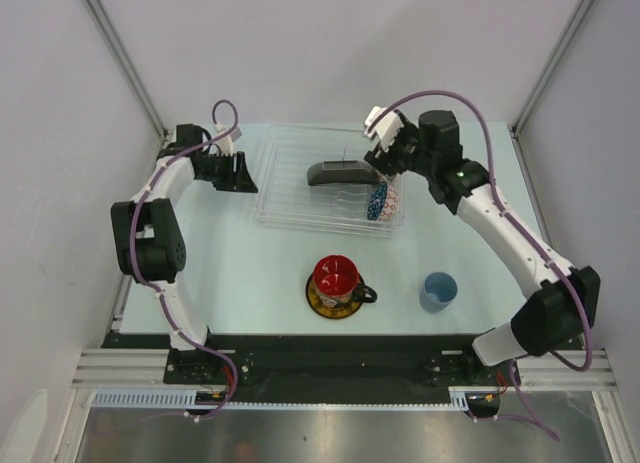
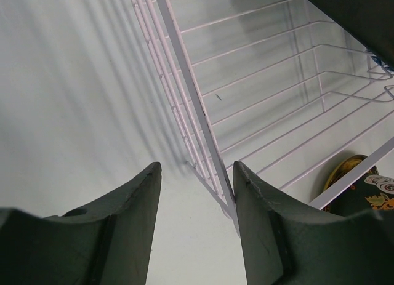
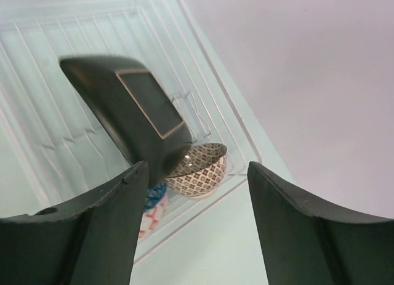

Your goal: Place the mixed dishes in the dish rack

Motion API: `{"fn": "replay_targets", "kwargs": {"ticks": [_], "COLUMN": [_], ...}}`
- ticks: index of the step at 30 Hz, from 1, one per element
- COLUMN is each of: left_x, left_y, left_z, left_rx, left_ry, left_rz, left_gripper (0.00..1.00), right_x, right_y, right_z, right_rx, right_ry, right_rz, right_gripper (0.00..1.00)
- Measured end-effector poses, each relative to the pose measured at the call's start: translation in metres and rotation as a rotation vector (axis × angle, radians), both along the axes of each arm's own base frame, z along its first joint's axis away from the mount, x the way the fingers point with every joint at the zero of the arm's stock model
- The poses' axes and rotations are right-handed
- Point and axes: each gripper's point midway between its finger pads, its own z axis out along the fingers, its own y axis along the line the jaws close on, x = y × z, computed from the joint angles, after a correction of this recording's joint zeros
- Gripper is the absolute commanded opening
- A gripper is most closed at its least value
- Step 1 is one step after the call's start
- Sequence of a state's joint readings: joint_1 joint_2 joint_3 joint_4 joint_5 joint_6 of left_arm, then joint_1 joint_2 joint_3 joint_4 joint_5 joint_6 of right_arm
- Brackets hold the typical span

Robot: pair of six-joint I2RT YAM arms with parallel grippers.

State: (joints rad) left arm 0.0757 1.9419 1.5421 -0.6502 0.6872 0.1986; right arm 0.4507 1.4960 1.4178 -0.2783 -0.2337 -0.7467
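The clear dish rack (image 1: 300,198) lies at the back middle. In it a black square plate (image 1: 338,171) leans tilted, with the blue patterned bowl (image 1: 377,201) and the beige patterned bowl (image 3: 200,169) at its right end. My right gripper (image 1: 386,161) is open and empty above that end; its wrist view shows the plate (image 3: 132,109) and the blue bowl (image 3: 154,199). My left gripper (image 1: 236,171) is open and empty at the rack's left wall (image 2: 184,88), whose corner is next to its right finger (image 2: 265,223). The red-inside cup (image 1: 336,276) stands on the yellow-brown saucer (image 1: 320,305).
A light blue cup (image 1: 438,291) stands upright on the table at the front right, apart from the cup and saucer. The saucer's rim (image 2: 343,172) shows through the rack in the left wrist view. Grey walls close in the table on three sides.
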Motion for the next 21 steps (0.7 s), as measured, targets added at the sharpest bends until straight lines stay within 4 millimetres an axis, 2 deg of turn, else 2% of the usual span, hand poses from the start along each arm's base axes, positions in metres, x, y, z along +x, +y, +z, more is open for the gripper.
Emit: {"fn": "replay_targets", "kwargs": {"ticks": [4, 7, 9, 15, 21], "left_x": [-0.004, -0.009, -0.015, -0.040, -0.068], "left_y": [-0.003, -0.007, -0.011, -0.031, -0.054], "left_z": [-0.004, -0.008, -0.013, -0.027, -0.026], "left_rx": [-0.004, -0.001, 0.006, 0.031, 0.103], "left_ry": [0.004, 0.014, 0.029, 0.088, 0.107], "left_rz": [0.002, -0.005, -0.012, -0.061, -0.120], "left_gripper": [0.54, 0.54, 0.54, 0.54, 0.54], "right_x": [-0.024, -0.041, -0.050, -0.054, -0.062], "right_y": [-0.005, -0.004, -0.003, -0.008, -0.002], "right_z": [0.040, 0.049, 0.040, -0.001, -0.016], "right_rx": [0.190, 0.291, 0.337, 0.386, 0.399], "right_ry": [0.035, 0.083, 0.145, 0.321, 0.378], "right_rz": [-0.049, -0.059, -0.083, -0.216, -0.254], "right_gripper": [0.72, 0.74, 0.74, 0.72, 0.73]}}
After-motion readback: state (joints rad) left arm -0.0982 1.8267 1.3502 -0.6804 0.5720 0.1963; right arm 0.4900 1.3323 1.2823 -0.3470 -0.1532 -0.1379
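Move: The rack's near-left corner is close by the left hand, about 5 cm back and 2 cm right of it, with the left rim already at its fingers. The black plate standing in the rack is some 22 cm right and 3 cm ahead; the red cup is about 20 cm right, 19 cm back and 7 cm lower. That corner lies roughly 25 cm left, 3 cm back and 20 cm below the right hand. Bring the left gripper back towards the base about 7 cm and some 5 cm right, sinking a little at first, with the half-open fingers kept at the rack's rim to drag its near-left corner along. Meanwhile draw the empty right gripper back about 6 cm, lifting and then lowering it, rolling its left side up and tipping the fingers down over the rack's right end. ##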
